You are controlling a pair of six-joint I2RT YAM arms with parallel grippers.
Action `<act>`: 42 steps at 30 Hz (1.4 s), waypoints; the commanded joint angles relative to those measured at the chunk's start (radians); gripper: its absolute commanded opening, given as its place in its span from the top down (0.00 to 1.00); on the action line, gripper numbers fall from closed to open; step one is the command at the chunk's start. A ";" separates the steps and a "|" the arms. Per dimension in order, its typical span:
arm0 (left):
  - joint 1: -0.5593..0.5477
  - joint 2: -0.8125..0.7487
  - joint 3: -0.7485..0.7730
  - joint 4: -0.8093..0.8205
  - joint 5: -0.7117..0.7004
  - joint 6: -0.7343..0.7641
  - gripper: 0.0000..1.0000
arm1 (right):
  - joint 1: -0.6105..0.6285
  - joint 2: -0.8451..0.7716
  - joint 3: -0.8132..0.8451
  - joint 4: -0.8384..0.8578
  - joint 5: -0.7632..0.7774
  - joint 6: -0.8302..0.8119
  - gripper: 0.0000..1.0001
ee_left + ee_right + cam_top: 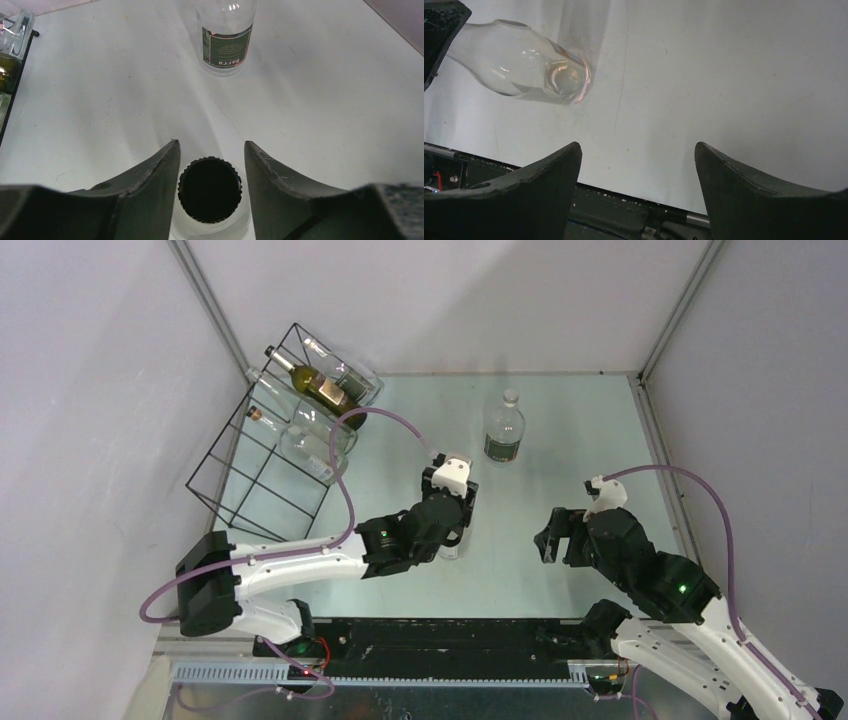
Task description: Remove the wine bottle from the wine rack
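The black wire wine rack [262, 455] stands at the far left and holds a green wine bottle [322, 386] and clear bottles [318, 440]. My left gripper [453, 532] points nearly level at the top of a clear bottle standing upright on the table. In the left wrist view its black ribbed cap [210, 190] sits between the fingers of the left gripper [211, 145], which is open with a thin gap on each side. The right wrist view shows that bottle's glass body [516, 60] at upper left. My right gripper [553, 536] [638, 145] is open, with nothing between its fingers.
Another clear bottle with a dark label [503, 427] [226, 37] stands upright at the far middle of the table. Grey walls close in the table on three sides. The black rail [624, 205] at the near edge lies below the right gripper.
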 commanded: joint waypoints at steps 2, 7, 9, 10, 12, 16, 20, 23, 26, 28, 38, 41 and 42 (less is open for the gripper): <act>-0.007 -0.031 0.047 0.009 -0.061 -0.006 0.39 | -0.005 -0.011 0.033 0.020 -0.013 -0.021 0.13; -0.010 -0.036 0.076 -0.031 -0.071 0.001 0.30 | -0.006 -0.028 0.033 0.013 0.003 -0.021 0.12; -0.013 -0.026 0.106 -0.075 -0.089 0.002 0.28 | -0.008 -0.025 0.033 0.014 0.010 -0.027 0.12; -0.014 -0.017 0.117 -0.105 -0.098 0.002 0.27 | -0.008 -0.024 0.033 0.018 0.009 -0.030 0.12; -0.015 -0.009 0.138 -0.134 -0.122 0.001 0.25 | -0.008 -0.021 0.033 0.025 0.003 -0.036 0.11; -0.017 -0.014 0.156 -0.155 -0.142 0.001 0.15 | -0.011 -0.019 0.033 0.028 -0.001 -0.035 0.11; -0.017 -0.031 0.193 -0.181 -0.158 0.017 0.06 | -0.012 -0.020 0.039 0.029 -0.004 -0.037 0.11; -0.017 -0.068 0.232 -0.198 -0.177 0.045 0.03 | -0.011 -0.017 0.044 0.030 0.005 -0.044 0.11; -0.017 -0.115 0.249 -0.182 -0.197 0.121 0.02 | -0.012 -0.010 0.045 0.051 0.031 -0.050 0.11; -0.015 -0.166 0.244 -0.131 -0.196 0.203 0.01 | -0.012 0.006 0.045 0.080 0.034 -0.080 0.13; 0.373 -0.455 0.194 -0.366 0.095 0.090 0.00 | 0.104 0.124 0.112 0.353 -0.082 -0.256 0.14; 0.454 -0.548 0.152 -0.484 0.110 0.071 0.00 | 0.180 0.199 0.141 0.408 -0.066 -0.309 0.14; 0.485 -0.596 0.128 -0.532 0.112 0.068 0.00 | 0.194 0.215 0.151 0.439 -0.052 -0.319 0.14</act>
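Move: The cork-stoppered clear bottle leaning in the rack, next in line, is about 31 cm left, 20 cm ahead and 11 cm below the left hand. The green wine bottle is some 13 cm farther out than that bottle and 4 cm right of it. The black-capped bottle stands directly under the left hand, its middle 11 cm down; from the right hand it is about 18 cm left, 8 cm ahead and 9 cm lower. The black-capped bottle's neck is left standing between the left fingers as they spread from half to fully open. The hand lifts clear, then still rising sweeps left towards the rack, roughly 17 cm up and 20 cm left in all, fingers tipping up and turning counter-clockwise. Late on, the open right hand moves about 6 cm left and a little up towards the same bottle. ##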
